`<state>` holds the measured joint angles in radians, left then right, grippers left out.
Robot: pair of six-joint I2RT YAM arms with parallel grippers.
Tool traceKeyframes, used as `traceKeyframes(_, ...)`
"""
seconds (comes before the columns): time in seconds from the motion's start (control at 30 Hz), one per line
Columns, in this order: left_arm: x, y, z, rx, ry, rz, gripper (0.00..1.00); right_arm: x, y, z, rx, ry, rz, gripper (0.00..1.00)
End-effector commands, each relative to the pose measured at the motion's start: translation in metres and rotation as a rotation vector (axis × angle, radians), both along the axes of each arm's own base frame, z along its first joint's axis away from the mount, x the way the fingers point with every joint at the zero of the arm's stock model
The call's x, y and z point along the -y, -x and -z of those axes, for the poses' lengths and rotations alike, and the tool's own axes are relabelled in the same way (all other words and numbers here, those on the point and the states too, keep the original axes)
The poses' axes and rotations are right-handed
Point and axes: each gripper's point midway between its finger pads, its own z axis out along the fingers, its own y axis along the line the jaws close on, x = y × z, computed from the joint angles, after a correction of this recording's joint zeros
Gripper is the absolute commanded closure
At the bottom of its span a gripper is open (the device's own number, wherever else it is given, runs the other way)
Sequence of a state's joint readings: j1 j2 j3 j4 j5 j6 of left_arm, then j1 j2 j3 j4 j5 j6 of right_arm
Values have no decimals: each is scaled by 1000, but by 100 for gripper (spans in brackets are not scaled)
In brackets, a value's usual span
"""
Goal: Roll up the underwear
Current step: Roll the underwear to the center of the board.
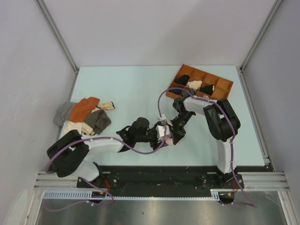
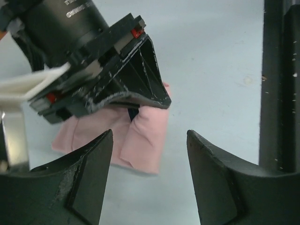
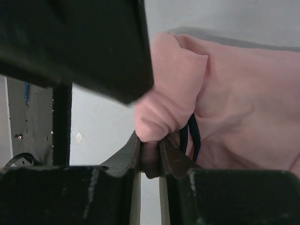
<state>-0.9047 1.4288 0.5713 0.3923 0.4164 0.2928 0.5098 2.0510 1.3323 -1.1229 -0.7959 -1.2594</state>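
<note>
The underwear (image 2: pixel 143 138) is a light pink, partly folded bundle lying on the pale table, with a dark navy edge (image 3: pixel 190 136) showing in a crease. My right gripper (image 3: pixel 150 147) is shut on a thick pink fold of it (image 3: pixel 164 108). Seen in the left wrist view, that gripper (image 2: pixel 119 82) comes down onto the bundle's far side. My left gripper (image 2: pixel 150 173) stands open just in front of the underwear, holding nothing. From above, both grippers meet at the table's middle, left (image 1: pixel 158 136) and right (image 1: pixel 176 136), hiding most of the underwear (image 1: pixel 166 132).
An orange compartment tray (image 1: pixel 224 83) holding rolled dark and light cloths sits at the back right. A pile of orange, beige, grey and striped cloths (image 1: pixel 85 116) lies at the left edge. The right arm's dark body (image 2: pixel 280 84) stands close on the left gripper's right.
</note>
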Motion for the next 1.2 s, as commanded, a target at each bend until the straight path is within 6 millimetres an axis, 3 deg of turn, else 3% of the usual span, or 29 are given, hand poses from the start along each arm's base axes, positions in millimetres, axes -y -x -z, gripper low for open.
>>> traceKeyframes(0.0,9,-11,12,127,-147,48,31,8,4,4,-56,52,20,85)
traceKeyframes(0.4,16,-15,52,145,-313,53,39,12,0,7,-77,46,43,84)
traceKeyframes(0.5,19,-16,59,124,-354,62,53,12,0,6,-79,43,45,83)
traceKeyframes(0.53,19,-15,60,117,-362,70,66,12,0,6,-80,42,48,81)
traceKeyframes(0.6,21,-10,63,80,-380,106,79,11,-1,3,-81,30,58,77)
traceKeyframes(0.63,21,-8,65,68,-391,113,91,11,-4,0,-72,23,72,74)
traceKeyframes(0.7,16,-2,70,30,-419,123,99,12,-9,-6,-56,8,89,70)
traceKeyframes(0.9,8,15,67,-239,-360,137,99,34,-56,-45,115,-59,245,57)
traceKeyframes(1.0,3,17,64,-415,-333,138,100,59,-80,-58,203,-53,331,54)
traceKeyframes(1.03,-5,19,65,-495,-355,122,100,65,-83,-60,219,-52,348,54)
traceKeyframes(1.1,-1,16,69,-568,-377,134,100,78,-92,-70,272,-73,379,54)
traceKeyframes(1.13,-5,23,72,-631,-408,140,100,80,-93,-74,291,-84,377,54)
traceKeyframes(1.17,2,17,74,-650,-416,144,100,80,-88,-80,317,-101,366,54)
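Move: The underwear roll lies about 4 cm to the right of my open left hand, 2 cm ahead and some 7 cm below; its still-flat part spreads ahead of the roll, roughly 6 cm ahead of this hand and 5 cm to its right. My right hand still pinches the roll, whose middle is about 2 cm to its left, level with it. The sock box stands some 28 cm ahead and 16 cm to the right of that hand. I lower my left hand about 6 cm onto the left part of the roll, tipping the fingers some 20 degrees steeper, and shut them to pinch it. Only then does my right hand open and let go, pulling forward, right and up, roughly 13 cm in all, while my left keeps its pinch low and starts twisting its top forward. ##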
